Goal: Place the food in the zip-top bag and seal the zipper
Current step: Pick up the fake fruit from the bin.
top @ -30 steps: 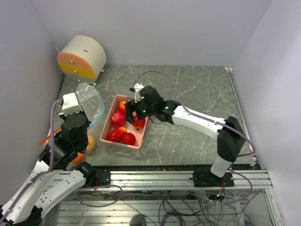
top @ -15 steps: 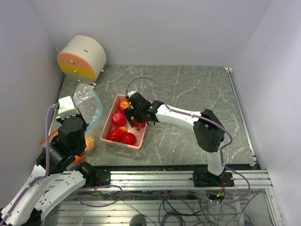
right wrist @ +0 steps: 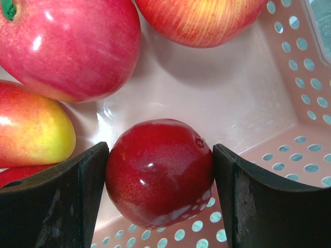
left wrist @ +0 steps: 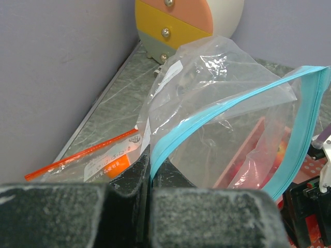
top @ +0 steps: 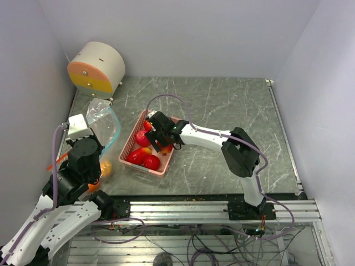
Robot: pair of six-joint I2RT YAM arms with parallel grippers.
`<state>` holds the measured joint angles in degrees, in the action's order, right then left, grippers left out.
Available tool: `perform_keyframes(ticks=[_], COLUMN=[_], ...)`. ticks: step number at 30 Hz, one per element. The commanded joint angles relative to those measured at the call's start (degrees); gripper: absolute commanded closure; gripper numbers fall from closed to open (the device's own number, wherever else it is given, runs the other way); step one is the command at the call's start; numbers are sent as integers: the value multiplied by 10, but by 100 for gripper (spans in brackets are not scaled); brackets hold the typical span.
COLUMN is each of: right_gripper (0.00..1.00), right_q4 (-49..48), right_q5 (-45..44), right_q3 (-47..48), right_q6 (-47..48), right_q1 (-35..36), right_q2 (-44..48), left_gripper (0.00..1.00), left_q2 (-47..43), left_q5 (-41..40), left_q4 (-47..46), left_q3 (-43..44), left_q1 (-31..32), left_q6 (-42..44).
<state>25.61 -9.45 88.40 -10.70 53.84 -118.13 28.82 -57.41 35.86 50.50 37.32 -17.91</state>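
Note:
The zip-top bag (top: 104, 121) stands open at the table's left, its teal zipper (left wrist: 222, 111) arching across the left wrist view. My left gripper (left wrist: 150, 161) is shut on the zipper strip at the bag's near edge. My right gripper (right wrist: 160, 152) reaches down into the pink basket (top: 168, 159), and its two pads touch both sides of a glossy dark red apple (right wrist: 158, 181). More food lies beside it: a red apple (right wrist: 72, 46), a striped red apple (right wrist: 201, 18) and a yellow-red fruit (right wrist: 31, 129). From above, my right gripper (top: 157, 138) hides part of the basket.
A round cream, pink and yellow drawer box (top: 97, 69) stands at the back left corner. A second flat bag with an orange strip (left wrist: 83, 155) lies under the left gripper by the wall, with an orange fruit (top: 105, 168) near it.
The right arm swung left and lowered into the basket; its jaws widened, then came in against the dark red apple. The left gripper kept its hold on the bag and shifted slightly.

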Motion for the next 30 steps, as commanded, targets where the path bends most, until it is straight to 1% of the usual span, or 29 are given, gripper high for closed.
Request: perform_keyframes(ticks=[1, 3, 5, 8, 14, 19, 22, 26, 28, 30], right_gripper=[58, 61, 62, 62, 62, 62, 62, 62, 62, 62], right_q4=[17, 19, 16, -13, -144, -284, -371, -456, -505, -540], right_q5=[-10, -14, -12, 28, 190, 331, 413, 485, 506, 505], right_q3=[1, 5, 8, -1, -79, -136, -149, -139, -136, -139], right_q6=[0, -1, -3, -2, -5, -38, -68, -120, -153, -173], right_q1=[-1, -1, -1, -1, -1, -1, -1, -1, -1, -1], right_q2=[10, 20, 58, 116, 263, 340, 351, 321, 301, 282], left_gripper=[93, 93, 93, 93, 93, 93, 93, 93, 93, 93], left_q2=[-2, -2, 1, 12, 31, 44, 47, 46, 46, 44], left_q5=[0, 3, 8, 18, 59, 102, 123, 150, 159, 170], left_q4=[-5, -5, -6, -8, -21, -42, -52, -66, -72, -77], left_q3=[-3, -2, -2, -3, 0, -8, -13, -20, -23, -25], left_q1=[-3, -2, -2, -2, -2, -2, -2, -3, -2, -2], left_q6=[-5, -7, -8, -13, -29, -49, -63, -75, -82, -89])
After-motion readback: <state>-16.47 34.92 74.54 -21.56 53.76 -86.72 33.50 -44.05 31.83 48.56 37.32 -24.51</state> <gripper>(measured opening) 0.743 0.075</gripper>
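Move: The dark red fruit is already between the right fingers, low in the bin; the mouth of the clear bag, its place to go, is about 14 cm to the left, 6 cm back and 25 cm higher. Still in the bin, from that hand: the striped apple 7 cm left and 8 cm ahead, the pink fruit 10 cm left and 1 cm ahead. From the left hand, holding the bag's edge, the dark red fruit is some 19 cm right, 10 cm ahead and 26 cm below. The dark red fruit, still gripped on both sides by the right fingers, is lifted fast out of the bin, some 30 cm up and 12 cm back, drifting left towards the bag's mouth while the wrist swings the fingers from steeply down to level and leftward. The left hand keeps its pinch and brings the bag about 6 cm right, slightly forward and down, turning a little clockwise. ##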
